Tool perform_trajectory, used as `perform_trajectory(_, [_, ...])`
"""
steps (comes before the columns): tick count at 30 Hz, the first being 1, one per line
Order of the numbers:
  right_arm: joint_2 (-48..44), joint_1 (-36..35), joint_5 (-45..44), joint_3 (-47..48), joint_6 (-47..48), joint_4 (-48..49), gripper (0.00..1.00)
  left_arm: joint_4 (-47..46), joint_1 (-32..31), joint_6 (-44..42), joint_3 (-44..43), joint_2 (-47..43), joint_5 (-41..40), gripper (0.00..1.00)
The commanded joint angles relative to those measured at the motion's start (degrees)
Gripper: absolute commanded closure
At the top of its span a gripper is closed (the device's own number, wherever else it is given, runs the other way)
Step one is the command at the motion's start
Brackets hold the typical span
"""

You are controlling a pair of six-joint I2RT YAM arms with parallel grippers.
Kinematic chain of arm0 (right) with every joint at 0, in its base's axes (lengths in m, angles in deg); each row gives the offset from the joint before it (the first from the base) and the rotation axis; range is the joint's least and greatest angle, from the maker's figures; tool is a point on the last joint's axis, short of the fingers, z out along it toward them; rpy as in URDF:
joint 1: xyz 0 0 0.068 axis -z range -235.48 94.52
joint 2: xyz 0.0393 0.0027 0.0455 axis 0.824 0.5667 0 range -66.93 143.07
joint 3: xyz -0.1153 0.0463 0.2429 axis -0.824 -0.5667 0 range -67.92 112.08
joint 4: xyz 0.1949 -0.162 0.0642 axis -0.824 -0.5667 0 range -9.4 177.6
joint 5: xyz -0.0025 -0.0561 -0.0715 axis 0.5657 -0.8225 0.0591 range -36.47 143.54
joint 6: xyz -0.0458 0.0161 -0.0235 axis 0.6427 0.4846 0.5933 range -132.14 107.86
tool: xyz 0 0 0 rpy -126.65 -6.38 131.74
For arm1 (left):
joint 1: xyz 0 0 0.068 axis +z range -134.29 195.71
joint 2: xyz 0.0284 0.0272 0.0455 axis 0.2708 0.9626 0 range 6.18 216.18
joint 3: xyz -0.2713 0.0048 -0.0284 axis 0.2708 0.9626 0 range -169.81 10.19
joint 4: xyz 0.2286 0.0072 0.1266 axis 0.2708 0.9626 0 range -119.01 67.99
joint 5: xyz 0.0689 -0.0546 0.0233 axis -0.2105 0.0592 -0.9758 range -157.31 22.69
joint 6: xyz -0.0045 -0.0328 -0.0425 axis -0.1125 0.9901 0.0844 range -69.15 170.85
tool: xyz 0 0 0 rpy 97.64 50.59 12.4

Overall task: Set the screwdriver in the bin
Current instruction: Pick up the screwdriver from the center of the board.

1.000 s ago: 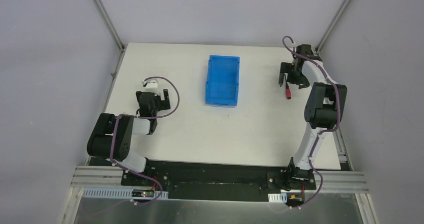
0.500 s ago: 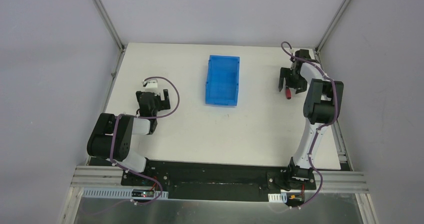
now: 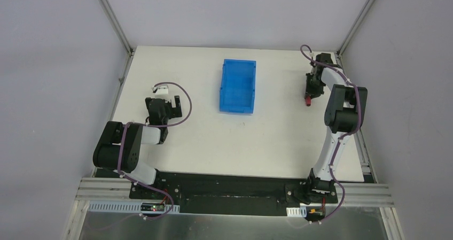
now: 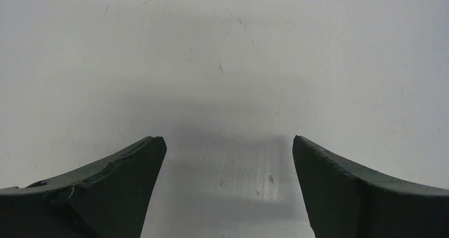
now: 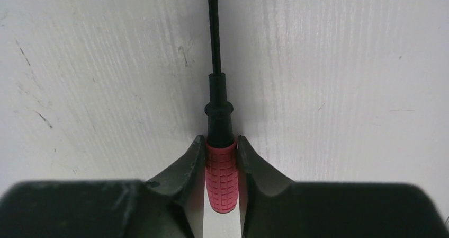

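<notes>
The screwdriver (image 5: 220,169) lies on the white table at the far right, its red ribbed handle pinched between my right gripper's (image 5: 220,141) two black fingers, its thin black shaft running straight away from the wrist camera. From above, the right gripper (image 3: 310,92) is shut over the screwdriver (image 3: 307,101), of which only the red handle end shows. The blue bin (image 3: 237,85) stands open-topped at the table's middle back, well left of that gripper. My left gripper (image 4: 227,142) hangs open over bare table, nothing between its fingers, and sits at the left side (image 3: 158,107).
A metal frame post (image 3: 357,21) rises just behind the right arm, and the table's right edge (image 3: 357,138) runs close beside it. A small white part is fixed on the left arm's wrist. Grey walls enclose the table.
The right gripper came down around the screwdriver and went from wide open to shut on its red handle. The left arm and the bin stayed where they were.
</notes>
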Motion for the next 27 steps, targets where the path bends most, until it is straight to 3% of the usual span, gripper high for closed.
perform_trajectory(1, [-0.18,0.26,0.39,-2.14,1.34,1.58,0.83,-1.66,0.62,0.39,0.07,-1.15,0.33,0.01])
perform_trajectory(6, [-3.17,0.26,1.01,-2.16,2.14,2.34,0.88,-1.62,0.66,0.34,0.07,-1.13,0.33,0.01])
perform_trajectory(27, [-15.44,0.21,0.54,0.30,-0.08,-2.85,0.89,-1.62,0.65,0.40,0.07,-1.04,0.34,0.01])
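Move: The right hand already grips the front of the red handle, with the screwdriver's middle about 1 cm ahead of the hand point and level with it. The blue bin's middle is some 34 cm to its left, 4 cm farther out and about 1 cm higher. From the idle left hand, the bin lies roughly 32 cm right, 8 cm ahead and 2 cm down. Keeping its grip, the right hand raises the screwdriver about 6 cm straight off the board, fingers tilting slightly forward. ##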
